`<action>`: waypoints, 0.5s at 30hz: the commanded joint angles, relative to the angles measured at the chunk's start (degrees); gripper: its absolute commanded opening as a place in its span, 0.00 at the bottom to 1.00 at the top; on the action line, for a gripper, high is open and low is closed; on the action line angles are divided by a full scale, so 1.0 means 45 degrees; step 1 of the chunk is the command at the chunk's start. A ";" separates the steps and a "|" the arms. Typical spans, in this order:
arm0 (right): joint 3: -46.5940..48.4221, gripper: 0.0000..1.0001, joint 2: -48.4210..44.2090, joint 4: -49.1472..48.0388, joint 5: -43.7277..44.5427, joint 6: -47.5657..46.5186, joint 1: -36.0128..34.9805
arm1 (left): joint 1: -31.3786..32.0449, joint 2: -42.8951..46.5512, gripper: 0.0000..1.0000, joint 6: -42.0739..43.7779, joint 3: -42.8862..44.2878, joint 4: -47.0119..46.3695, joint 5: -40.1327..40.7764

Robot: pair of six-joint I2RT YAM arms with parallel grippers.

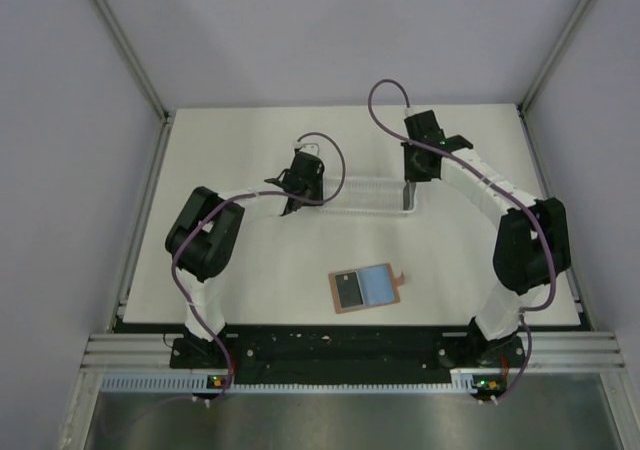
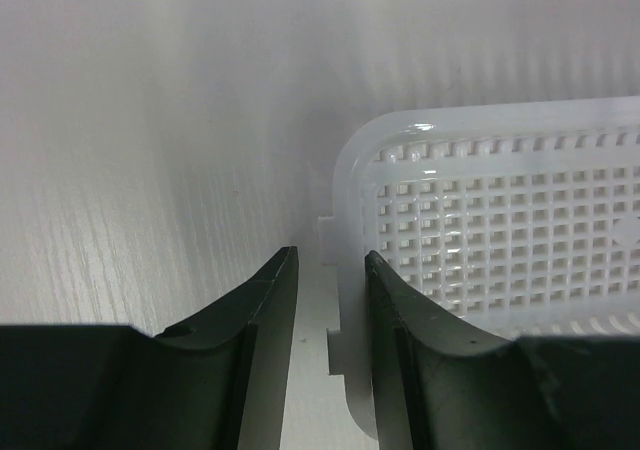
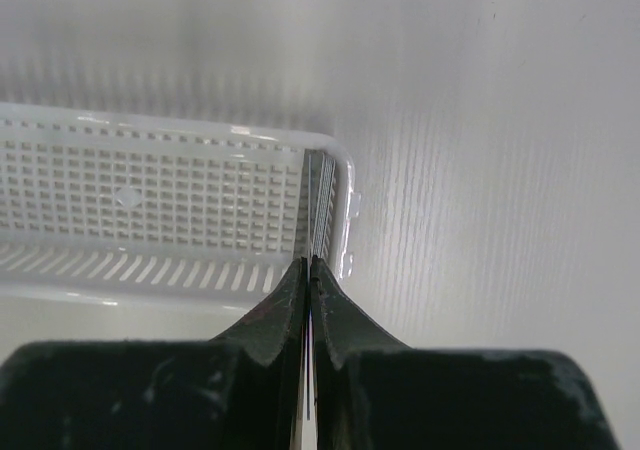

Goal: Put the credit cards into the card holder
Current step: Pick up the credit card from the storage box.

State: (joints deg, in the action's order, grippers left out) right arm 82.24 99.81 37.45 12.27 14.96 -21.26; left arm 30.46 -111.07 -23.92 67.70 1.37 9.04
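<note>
The card holder (image 1: 366,290) lies open near the table's front, a dark panel on its left half and a pale blue one on its right. My right gripper (image 1: 411,186) (image 3: 311,260) is at the right end of the white tray (image 1: 370,210). It is shut on a thin credit card (image 3: 319,200), seen edge-on, standing just inside the tray's end wall. My left gripper (image 1: 296,195) (image 2: 332,253) is open at the tray's left end. Its fingers straddle the tray's end rim (image 2: 345,200), which lies by the right finger (image 2: 400,310). Other cards stand in the tray's right end.
The white slatted tray (image 3: 150,125) lies across the table's middle between both grippers. Grey walls close in the back and sides of the table. The two arm bases stand at the near edge, either side of the card holder.
</note>
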 commanded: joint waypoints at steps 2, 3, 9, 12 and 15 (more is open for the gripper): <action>-0.1104 0.00 -0.1962 -0.1484 -0.0967 -0.0122 -0.0062 | -0.0069 0.0833 0.42 0.0082 -0.0123 -0.0206 0.0199; -0.1300 0.00 -0.2236 -0.1738 -0.1124 -0.0083 -0.0062 | -0.0088 0.0930 0.44 0.0062 -0.0123 -0.0187 0.0179; -0.2004 0.00 -0.3467 -0.2306 -0.1828 0.0151 -0.0062 | -0.0069 0.1614 0.57 -0.0016 -0.0357 -0.0187 0.0062; -0.2492 0.00 -0.4228 -0.2560 -0.2140 0.0366 -0.0062 | -0.0088 0.2160 0.59 -0.0171 -0.0513 -0.0206 -0.0055; -0.3272 0.00 -0.5068 -0.2911 -0.2647 0.0503 -0.0062 | -0.0069 0.3037 0.59 -0.0289 -0.0747 -0.0050 -0.0133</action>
State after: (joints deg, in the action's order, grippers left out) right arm 70.87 82.61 28.40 4.16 15.99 -21.26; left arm 30.41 -104.20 -24.16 65.63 1.74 8.78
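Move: The card holder lies open on the table about 21 cm back from your right gripper, 9 cm to its left and 13 cm below; from your left gripper it is some 21 cm back, 11 cm to the right and 3 cm lower. The storage box's middle is roughly 3 cm ahead of the right gripper, 9 cm left and 11 cm down, with the leftover cards 3 cm straight ahead and 10 cm down. Lift the right gripper about 6 cm off the storage box, keeping the pinched card, after first easing back; end some 3 cm back and slightly left, swinging the fingers about 15 degrees towards straight down and rolling the left side up. Open the left fingers further around the box's left rim, then raise them about 4 cm clear. ##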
